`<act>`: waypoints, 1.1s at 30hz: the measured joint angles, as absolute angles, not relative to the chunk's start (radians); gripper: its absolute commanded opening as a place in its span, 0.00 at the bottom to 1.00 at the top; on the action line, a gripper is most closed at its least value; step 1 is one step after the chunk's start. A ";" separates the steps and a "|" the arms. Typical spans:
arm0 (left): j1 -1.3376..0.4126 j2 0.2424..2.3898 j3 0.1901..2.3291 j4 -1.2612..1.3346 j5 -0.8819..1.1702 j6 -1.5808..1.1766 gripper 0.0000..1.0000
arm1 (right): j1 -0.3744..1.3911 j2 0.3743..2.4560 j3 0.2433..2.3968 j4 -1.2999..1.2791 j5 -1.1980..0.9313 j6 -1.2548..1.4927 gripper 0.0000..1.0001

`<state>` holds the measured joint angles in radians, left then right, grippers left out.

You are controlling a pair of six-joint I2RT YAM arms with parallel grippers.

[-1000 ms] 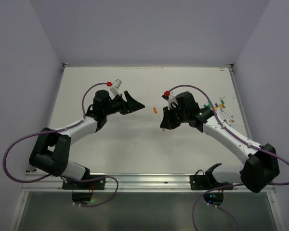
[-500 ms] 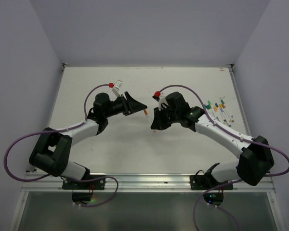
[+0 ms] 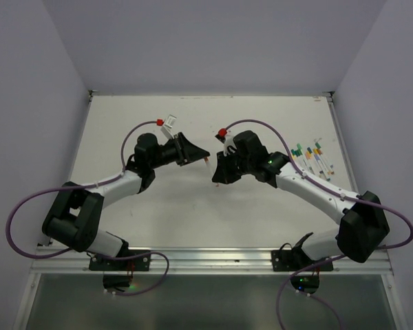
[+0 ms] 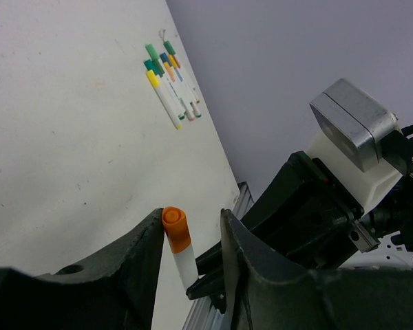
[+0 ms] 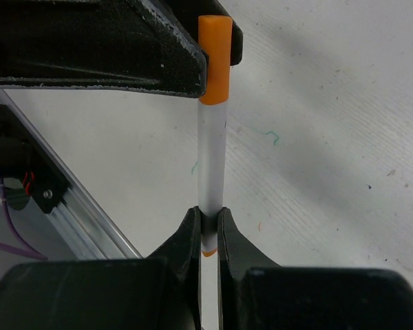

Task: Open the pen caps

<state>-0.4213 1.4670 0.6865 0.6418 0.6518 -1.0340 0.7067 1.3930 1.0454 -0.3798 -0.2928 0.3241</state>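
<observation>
My right gripper (image 5: 208,218) is shut on the lower end of a white pen (image 5: 211,158) with an orange cap (image 5: 215,58). It holds the pen above the table with the cap toward my left gripper (image 4: 191,220). The left gripper is open, and the orange cap (image 4: 175,229) sits between its jaws, against one finger with a gap to the other. In the top view the two grippers meet mid-table, left (image 3: 204,155) and right (image 3: 219,170). The other pens (image 3: 313,157) lie in a group at the right, with green, yellow, orange and blue caps on.
The pen group also shows in the left wrist view (image 4: 171,82), far from the grippers. A metal rail (image 3: 213,258) runs along the near table edge. Purple cables (image 3: 131,134) loop over both arms. Walls close in the table's far and side edges.
My right arm has moved left with the pen, bringing the orange cap between my left gripper's jaws. The left gripper has shifted slightly toward it.
</observation>
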 measured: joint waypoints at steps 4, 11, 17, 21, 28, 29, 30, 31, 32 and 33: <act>-0.421 1.467 0.679 0.641 0.647 -1.034 0.40 | 0.710 1.394 1.045 -0.377 -0.278 0.330 0.00; -0.422 1.467 0.674 0.641 0.646 -1.034 0.18 | 0.714 1.394 1.053 -0.373 -0.270 0.342 0.00; -0.422 1.467 0.673 0.649 0.641 -1.041 0.00 | 0.720 1.396 1.058 -0.373 -0.252 0.347 0.04; -0.422 1.467 0.672 0.654 0.642 -1.048 0.00 | 0.725 1.396 1.058 -0.369 -0.242 0.352 0.67; -0.422 1.467 0.648 0.676 0.641 -1.063 0.00 | 0.728 1.381 1.057 -0.345 -0.200 0.359 0.99; -0.422 1.467 0.646 0.678 0.641 -1.064 0.00 | 0.728 1.381 1.059 -0.349 -0.198 0.360 0.99; -0.422 1.467 0.645 0.681 0.641 -1.065 0.00 | 0.728 1.382 1.061 -0.351 -0.198 0.361 0.99; -0.422 1.467 0.643 0.683 0.641 -1.066 0.00 | 0.728 1.382 1.062 -0.350 -0.201 0.363 0.99; -0.422 1.467 0.643 0.685 0.641 -1.067 0.00 | 0.728 1.382 1.063 -0.350 -0.204 0.363 0.99; -0.422 1.467 0.643 0.688 0.641 -1.069 0.00 | 0.728 1.382 1.064 -0.349 -0.214 0.363 0.99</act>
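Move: The orange pen cap sits almost between the left hand's half-open fingers, about 1 cm forward of their midpoint, level left-right and 1 cm lower. The middle of the pen barrel hangs beneath the cap, some 5 cm below the left hand, 3 cm to its right and 1 cm back. From the right hand, shut on the pen's lower end, the cap is about 3 cm ahead, 4 cm left and 6 cm up; the barrel's middle is about 1 cm ahead, 2 cm left and 2 cm up. Nearly in place, the left hand sinks about half a centimetre and shuts its fingers on the orange cap, then eases down slightly more, keeping that pinch. Once it has closed, the right fingers spread wide and let go of the barrel's lower end while that hand lifts about 1.5 cm and goes forward about 1 cm, tilting up slightly. ##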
